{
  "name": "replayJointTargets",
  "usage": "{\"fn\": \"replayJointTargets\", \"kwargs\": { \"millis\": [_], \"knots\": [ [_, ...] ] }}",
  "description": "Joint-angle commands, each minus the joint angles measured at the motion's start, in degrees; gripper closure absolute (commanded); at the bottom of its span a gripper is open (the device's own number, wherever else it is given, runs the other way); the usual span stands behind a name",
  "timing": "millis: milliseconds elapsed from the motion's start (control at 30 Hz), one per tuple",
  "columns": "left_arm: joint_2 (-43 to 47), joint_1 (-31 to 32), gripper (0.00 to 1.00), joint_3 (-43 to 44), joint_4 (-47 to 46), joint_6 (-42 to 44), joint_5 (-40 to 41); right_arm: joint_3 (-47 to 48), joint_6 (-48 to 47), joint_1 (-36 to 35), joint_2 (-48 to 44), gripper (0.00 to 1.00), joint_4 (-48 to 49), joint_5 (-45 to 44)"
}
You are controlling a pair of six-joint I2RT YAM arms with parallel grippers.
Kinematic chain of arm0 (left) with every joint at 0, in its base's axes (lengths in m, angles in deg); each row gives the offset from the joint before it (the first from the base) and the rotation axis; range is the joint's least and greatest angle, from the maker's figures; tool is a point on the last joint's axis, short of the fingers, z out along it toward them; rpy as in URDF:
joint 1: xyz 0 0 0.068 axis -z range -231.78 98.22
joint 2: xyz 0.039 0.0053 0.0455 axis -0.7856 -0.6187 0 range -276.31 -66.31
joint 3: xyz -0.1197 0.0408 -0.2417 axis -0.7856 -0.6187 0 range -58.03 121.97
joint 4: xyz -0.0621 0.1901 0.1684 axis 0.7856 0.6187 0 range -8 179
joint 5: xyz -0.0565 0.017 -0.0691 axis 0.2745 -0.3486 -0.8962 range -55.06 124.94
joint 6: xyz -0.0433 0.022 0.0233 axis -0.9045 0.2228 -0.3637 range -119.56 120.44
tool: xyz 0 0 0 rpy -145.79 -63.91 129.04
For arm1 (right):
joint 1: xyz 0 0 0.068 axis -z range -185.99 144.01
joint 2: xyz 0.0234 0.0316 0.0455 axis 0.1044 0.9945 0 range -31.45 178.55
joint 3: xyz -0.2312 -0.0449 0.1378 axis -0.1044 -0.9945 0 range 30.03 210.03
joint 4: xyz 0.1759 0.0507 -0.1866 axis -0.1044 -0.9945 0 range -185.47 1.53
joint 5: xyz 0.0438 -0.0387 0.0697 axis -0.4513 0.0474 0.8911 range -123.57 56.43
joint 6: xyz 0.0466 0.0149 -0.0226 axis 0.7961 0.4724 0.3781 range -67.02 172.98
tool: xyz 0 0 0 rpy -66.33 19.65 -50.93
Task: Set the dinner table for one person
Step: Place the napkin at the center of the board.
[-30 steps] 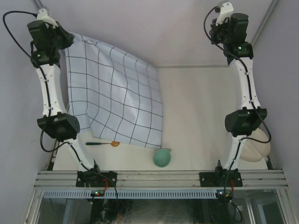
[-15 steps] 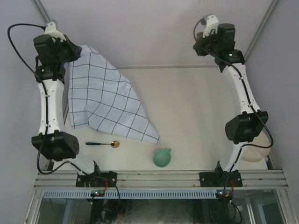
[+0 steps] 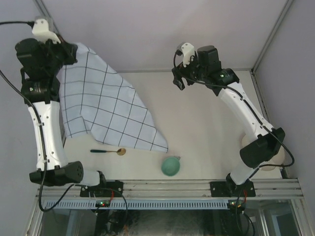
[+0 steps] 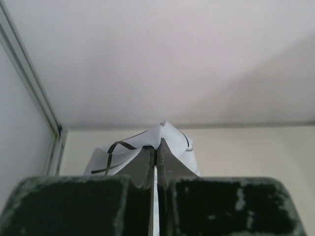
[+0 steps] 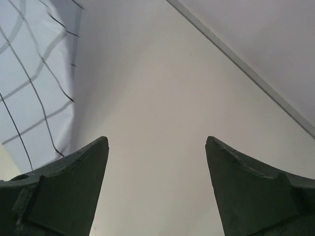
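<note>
A pale-blue cloth with dark grid lines (image 3: 103, 108) hangs from my left gripper (image 3: 63, 49), which is shut on its top corner high at the far left; its lower part drapes onto the dinner table (image 3: 206, 123). In the left wrist view the cloth (image 4: 174, 140) bunches out past the closed left gripper (image 4: 156, 145). My right gripper (image 3: 178, 78) hovers open over the far middle of the table, holding nothing. In its wrist view the right gripper (image 5: 156, 142) is wide apart above the bare table (image 5: 162, 98), with the cloth (image 5: 29, 83) to its left.
A spoon with a dark handle and golden bowl (image 3: 108, 151) lies near the front left, just below the cloth's edge. A green bowl (image 3: 171, 166) sits at the front middle. A whitish dish (image 3: 273, 153) is partly hidden behind the right arm's base. Walls close the back and sides.
The right arm swung from the far right corner toward the middle and its gripper opened. The left arm rose and shifted left, and the hanging cloth drew in toward it.
</note>
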Motion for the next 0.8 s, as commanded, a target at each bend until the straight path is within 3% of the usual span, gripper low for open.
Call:
{"fn": "replayJointTargets", "kwargs": {
  "millis": [0, 100, 200, 467, 633, 767],
  "knots": [
    [-7.72, 2.47, 1.0, 17.71, -6.0, -1.47, 3.03, -7.83, -2.45, 3.28, -10.17, 0.2, -0.68, -1.88],
    [-16.87, 6.0, 0.99, 31.46, -6.12, -3.47, 5.3, -17.73, -3.22, 6.74, -17.4, 0.2, 0.8, -0.48],
    [-24.42, 12.39, 1.0, 41.48, -6.33, 0.16, 8.25, -24.3, -3.99, 10.83, -22.37, 0.19, 1.01, 0.78],
    [-27.68, 32.54, 1.0, 38.02, -19.05, 14.03, 16.13, -32.61, -5.75, 21.47, -26.7, 0.19, 1.54, 5.73],
    [-32.53, 38.78, 1.0, 40.48, -21.2, 14.34, 16.54, -34.9, -5.8, 25.43, -26.14, 0.2, 2.4, 9.23],
    [-34.47, 40.13, 1.0, 38.9, -19.73, 12.85, 17.77, -38.09, -5.63, 26.85, -26.99, 0.2, 3.98, 10.12]
  ]
}}
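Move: The left hand already pinches the napkin's edge high up; the middle of the board is about 35 cm to its right, 7 cm back and 48 cm below. From the left hand the green mug lies some 27 cm back and 35 cm right, and the spoon about 19 cm back and 4 cm right, both far below. The right hand, open and empty, has the board's middle about 9 cm back, 8 cm left and 32 cm below, and the beige plate roughly 21 cm back and 39 cm right. Keeping its shut grip, the left hand first lifts the napkin about 11 cm while reaching forward, then sweeps some 28 cm to the right in all, to bring it in over the middle of the board, the fingers tipping up and turning clockwise by some 20 degrees each. Meanwhile the right hand, fingers staying wide open, draws off to the right by just under 20 cm, away from the board's middle, also sinking and coming back and turning a little clockwise. ##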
